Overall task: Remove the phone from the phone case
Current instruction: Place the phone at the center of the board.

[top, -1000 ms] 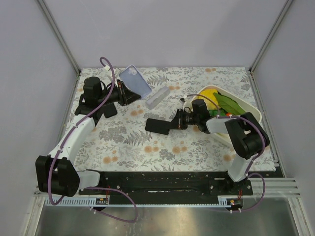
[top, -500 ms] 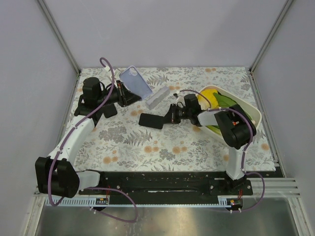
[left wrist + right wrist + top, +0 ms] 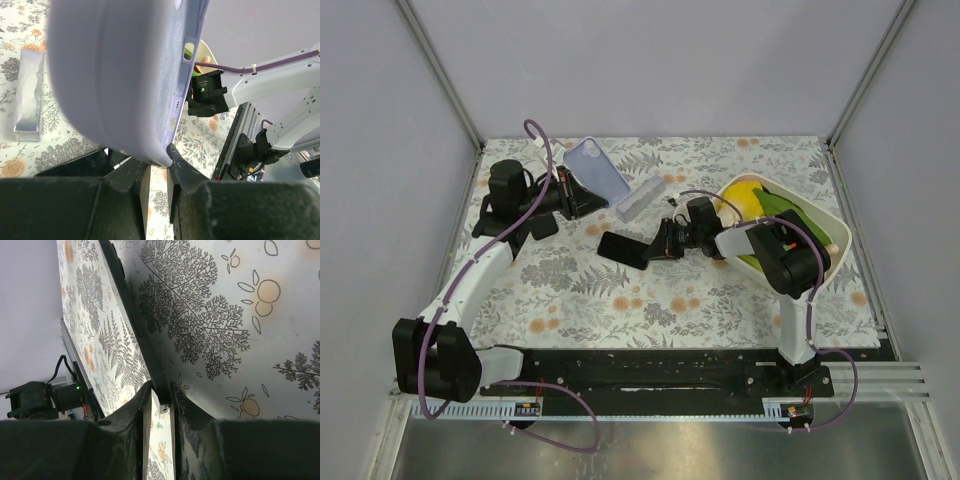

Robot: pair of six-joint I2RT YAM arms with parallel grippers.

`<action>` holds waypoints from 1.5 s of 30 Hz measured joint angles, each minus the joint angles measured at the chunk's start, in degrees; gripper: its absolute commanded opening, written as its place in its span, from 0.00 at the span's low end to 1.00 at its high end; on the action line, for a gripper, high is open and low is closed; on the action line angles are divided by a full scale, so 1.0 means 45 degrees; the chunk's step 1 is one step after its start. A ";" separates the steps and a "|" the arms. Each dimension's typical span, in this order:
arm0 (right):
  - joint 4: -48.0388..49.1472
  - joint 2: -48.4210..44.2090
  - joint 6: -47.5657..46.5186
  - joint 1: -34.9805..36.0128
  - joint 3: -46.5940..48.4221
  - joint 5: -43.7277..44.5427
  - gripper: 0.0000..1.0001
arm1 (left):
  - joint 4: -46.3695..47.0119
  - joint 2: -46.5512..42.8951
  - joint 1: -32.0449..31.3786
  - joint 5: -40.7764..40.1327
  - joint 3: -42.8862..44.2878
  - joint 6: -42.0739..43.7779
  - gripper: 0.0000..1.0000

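My left gripper (image 3: 575, 192) holds the lavender phone case (image 3: 595, 165) up off the table at the back left. In the left wrist view the empty case (image 3: 115, 75) fills the frame, its bottom edge pinched in my left gripper (image 3: 159, 167). The black phone (image 3: 623, 248) lies low over the flowered cloth in the middle, out of the case. My right gripper (image 3: 660, 245) is at its right end. In the right wrist view the phone (image 3: 135, 315) runs edge-on away from my right gripper (image 3: 161, 390), whose jaws stand slightly parted round the end, with a gap on one side.
A silver foil-wrapped bar (image 3: 638, 200) lies between the two grippers and also shows in the left wrist view (image 3: 27, 95). A white bowl (image 3: 825, 215) with a yellow fruit (image 3: 745, 192) and green leaves stands at the right.
My right arm has carried the phone left and down toward the cloth, and its jaws have begun to part. The left arm and case have not moved.
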 measured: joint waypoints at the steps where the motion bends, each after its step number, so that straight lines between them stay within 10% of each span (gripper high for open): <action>1: -0.0068 0.0029 0.0005 0.0015 0.0000 0.0015 0.27 | 0.0005 0.0000 0.0000 0.0000 -0.0024 -0.0019 0.00; 27: -0.1447 -0.0588 -0.0860 0.0248 0.0243 0.0627 0.68 | -0.1656 -0.0151 0.0039 0.0092 -0.1078 0.1307 0.00; 35: -0.2467 -0.1171 -0.1763 0.0253 0.0243 0.1200 0.77 | -0.5673 0.0015 0.0068 0.0287 -0.0525 0.5061 0.00; 45: -0.4177 -0.2040 -0.3181 0.0248 0.0243 0.1855 0.84 | -1.4265 0.3643 0.0034 -0.0617 0.2982 1.4367 0.00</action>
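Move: The phone lies with its near end between the right hand's fingertips, its middle about 7 cm left, 2 cm ahead and 2 cm below; the grey box is some 12 cm beyond the phone and 4 cm to its right, the black pad about 19 cm left of the phone and 6 cm farther out. From the left hand, still holding the empty case up high, the phone is about 6 cm right, 3 cm ahead and 26 cm below. The phone's near end is let go as the right hand sinks barely a centimetre, spreads its already parting fingers wide, then rises and backs off to the right a couple of centimetres, fingertips dipping slightly. After a pause the left hand keeps its pinch on the case and swings it down some 13 cm and back about 7, drifting left, fingers tipping down and turning clockwise. ##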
